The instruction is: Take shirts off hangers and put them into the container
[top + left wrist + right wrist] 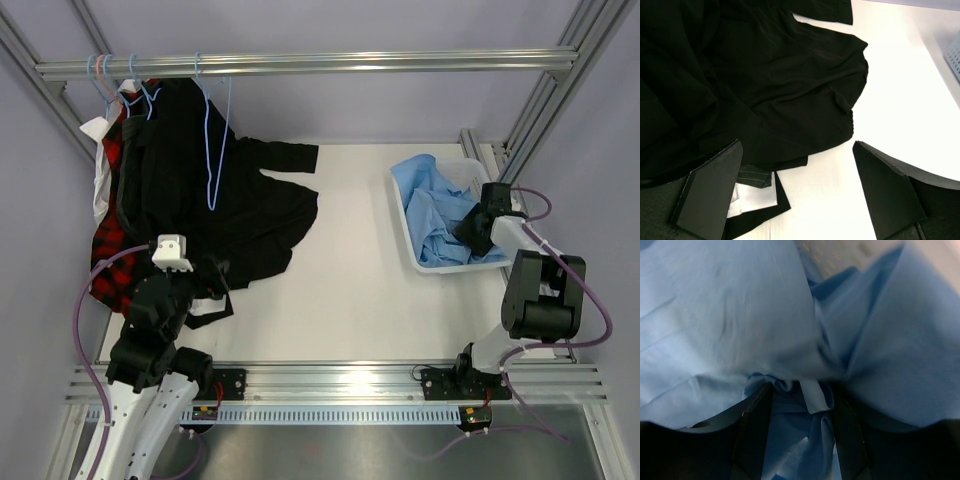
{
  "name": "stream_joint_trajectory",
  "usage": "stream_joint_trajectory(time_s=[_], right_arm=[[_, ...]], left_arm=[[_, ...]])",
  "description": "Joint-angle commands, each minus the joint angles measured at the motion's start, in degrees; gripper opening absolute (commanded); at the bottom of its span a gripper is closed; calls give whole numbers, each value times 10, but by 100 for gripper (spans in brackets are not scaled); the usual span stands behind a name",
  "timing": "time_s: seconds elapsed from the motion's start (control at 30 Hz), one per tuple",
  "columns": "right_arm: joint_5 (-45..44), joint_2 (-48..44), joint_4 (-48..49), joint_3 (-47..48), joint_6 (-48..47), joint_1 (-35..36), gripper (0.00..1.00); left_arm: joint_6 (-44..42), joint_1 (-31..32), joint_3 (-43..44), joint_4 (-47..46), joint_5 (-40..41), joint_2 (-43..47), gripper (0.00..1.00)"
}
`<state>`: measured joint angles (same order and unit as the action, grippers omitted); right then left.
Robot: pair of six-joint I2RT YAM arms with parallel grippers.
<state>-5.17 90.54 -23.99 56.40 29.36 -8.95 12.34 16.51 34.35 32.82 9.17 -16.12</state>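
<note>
A black shirt (240, 200) hangs from the rail at the left and spreads over the table, also covering the upper left of the left wrist view (765, 75). Beside it hang a red-and-black plaid shirt (110, 250) and a white shirt (98, 185). An empty pale blue hanger (212, 150) dangles in front of the black shirt; other hangers (138, 88) hook on the rail. My left gripper (213, 272) (797, 146) is open just over the black shirt's near hem. The white container (403, 218) holds the light blue shirt (435, 205) (740, 315). My right gripper (472, 228) (802, 390) is pushed into it, jaws apart, loose folds between them.
The metal rail (400, 62) crosses the back on frame posts. A white piece of cloth (750, 192) shows under the black hem by my left finger. A corner of the container (955, 55) shows at the right of the left wrist view. Bare table (350, 280) lies between shirts and container.
</note>
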Motion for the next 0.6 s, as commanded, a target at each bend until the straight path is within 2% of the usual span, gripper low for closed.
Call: stream_joint_trajectory(time_s=[0.0,0.13,0.3,0.43,0.57], right_arm=[[38,42,32,25,-11,-1,57],[31,10,17,36,-28,-1,57],[27,-103,-53,97,-72,0,63],[34,-193,-91,138,-89,0,73],[46,-298,-120,172,-94,0,90]], left_arm=[[3,3,2,-35,-1,0,99],[5,3,5,-31,3,-8,99],[12,3,17,-22,2,-14,99],[16,3,52,0,1,-25,99],[16,2,103,40,0,-35,99]])
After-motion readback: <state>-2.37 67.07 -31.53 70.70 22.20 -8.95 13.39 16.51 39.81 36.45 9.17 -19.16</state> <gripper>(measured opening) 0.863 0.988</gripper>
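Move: The right hand's half-open fingers are already down among the folds of the blue shirt, whose middle lies about 4 cm ahead, 5 cm left and 2 cm lower. The container around the shirt is centred some 5 cm ahead and 5 cm left, and the metal side rail runs about 12 cm to the right. From the waiting left hand, the blue shirt is roughly 19 cm ahead, 61 cm right and 18 cm lower. Right hand dips 2 cm into the blue shirt, then rises 24 cm clear, fingers opening and tipping up 30 degrees. ##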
